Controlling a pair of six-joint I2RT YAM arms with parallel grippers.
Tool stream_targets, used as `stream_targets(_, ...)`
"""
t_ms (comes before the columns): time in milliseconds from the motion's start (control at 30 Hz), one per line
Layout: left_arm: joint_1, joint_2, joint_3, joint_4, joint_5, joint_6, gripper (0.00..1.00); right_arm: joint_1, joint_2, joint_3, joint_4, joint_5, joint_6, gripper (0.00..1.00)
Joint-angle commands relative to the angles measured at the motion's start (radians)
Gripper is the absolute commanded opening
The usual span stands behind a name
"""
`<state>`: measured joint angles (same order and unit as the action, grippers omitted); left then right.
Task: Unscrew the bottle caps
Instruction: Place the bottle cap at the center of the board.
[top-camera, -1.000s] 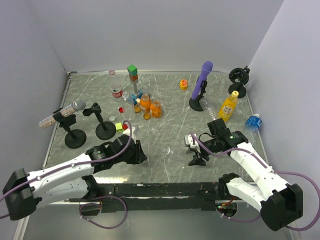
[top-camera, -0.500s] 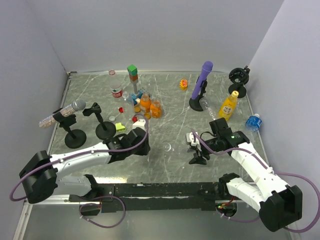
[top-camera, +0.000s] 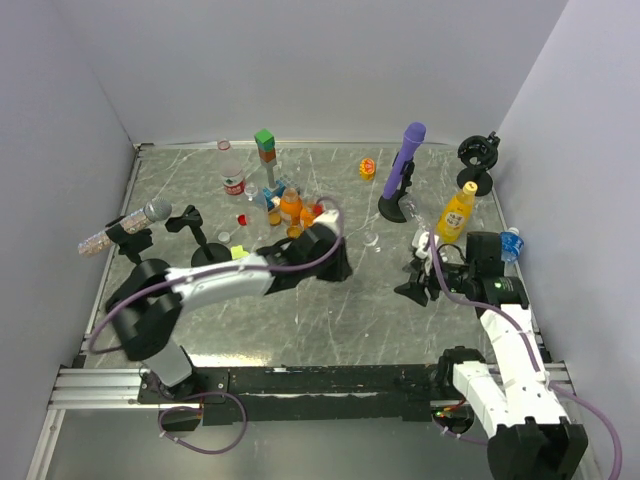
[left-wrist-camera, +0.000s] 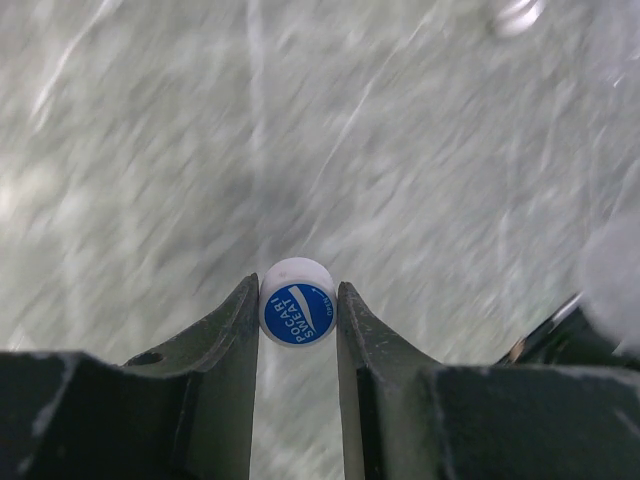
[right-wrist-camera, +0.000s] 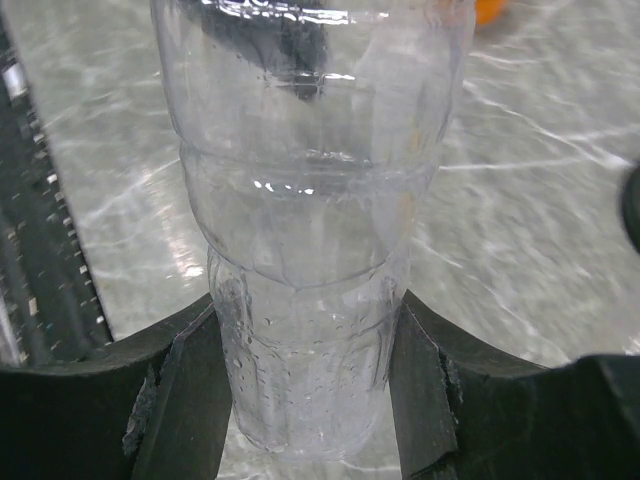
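Observation:
In the left wrist view my left gripper (left-wrist-camera: 297, 292) is shut on a small white bottle cap (left-wrist-camera: 297, 316) with a blue printed top, held above the grey marbled table (left-wrist-camera: 400, 150). From above, that gripper (top-camera: 337, 266) hangs over the middle of the table. My right gripper (right-wrist-camera: 308, 305) is shut on the lower body of a clear bottle (right-wrist-camera: 310, 190). From above, the right gripper (top-camera: 413, 275) sits right of centre. Its bottle's open mouth shows just left of the gripper.
Orange bottles (top-camera: 291, 206), a red-labelled bottle (top-camera: 234, 184) and a green and orange block stack (top-camera: 265, 146) crowd the back left. A yellow bottle (top-camera: 456, 213), a blue-labelled bottle (top-camera: 507, 243) and a purple microphone (top-camera: 405, 163) stand at the right. Black stands (top-camera: 150, 272) stand at the left.
My left arm has swung from the near left out over the middle of the table. My right gripper has carried the clear bottle rightwards and farther from the front edge.

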<state>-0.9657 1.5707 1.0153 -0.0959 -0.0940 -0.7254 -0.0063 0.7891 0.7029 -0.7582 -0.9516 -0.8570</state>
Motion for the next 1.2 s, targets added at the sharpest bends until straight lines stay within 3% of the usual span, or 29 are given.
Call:
stream_targets(0, 0.004, 0.168, 0.236, -0.033, -0.004, 0.036, 0.01, -0.066, -0.033, 0.026, 0.102, -0.015, 0.093, 0.17)
stream_targets(200, 0.031, 0.328, 0.384, -0.062, 0.03, 0.054, 0.01, -0.133, -0.059, 0.012, 0.12, -0.027, 0.115, 0.17)
stream_targets(400, 0.027, 0.321, 0.384, -0.088, 0.065, 0.067, 0.01, -0.139, -0.051, 0.013, 0.1, -0.056, 0.096, 0.17)
stream_targets(567, -0.01, 0.106, 0.145, -0.204, -0.009, 0.061, 0.01, -0.138, -0.036, 0.015, 0.062, -0.101, 0.053, 0.17)
stream_targets(800, 0.016, -0.338, -0.249, -0.386, -0.095, -0.127, 0.03, -0.086, 0.002, 0.029, 0.034, -0.102, 0.024, 0.18)
stream_targets(967, 0.093, -0.477, -0.385, -0.464, -0.142, -0.23, 0.05, -0.028, -0.014, 0.015, 0.069, -0.067, 0.052, 0.18)
stream_targets(1167, 0.191, -0.509, -0.396, -0.588, -0.274, -0.278, 0.04, -0.017, -0.01, 0.017, 0.063, -0.069, 0.047, 0.18)
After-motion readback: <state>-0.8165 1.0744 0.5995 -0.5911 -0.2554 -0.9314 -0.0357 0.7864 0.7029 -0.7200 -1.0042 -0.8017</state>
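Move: The left hand holds the blue-and-white cap above the middle of the board. The bare near-left part of the board, where it is next taken, is about 22 cm left, 7 cm back and 12 cm below. The clear bottle's end stands roughly 7 cm ahead and 5 cm right of it; the yellow block 25 cm left and 6 cm ahead, 11 cm lower. From the right hand, that bare patch is some 34 cm left, 5 cm back and 17 cm below. Forward and right first, about 8 cm towards the clear bottle's end while sinking a little, the left hand then reverses and sweeps some 25 cm left and back towards the bare near-left board, sinking further and swinging counter-clockwise by about 25 degrees as it tips down. Its fingers keep pinching the cap. The right hand, still gripping the clear bottle, shifts a few centimetres right, forward and up, then returns. ##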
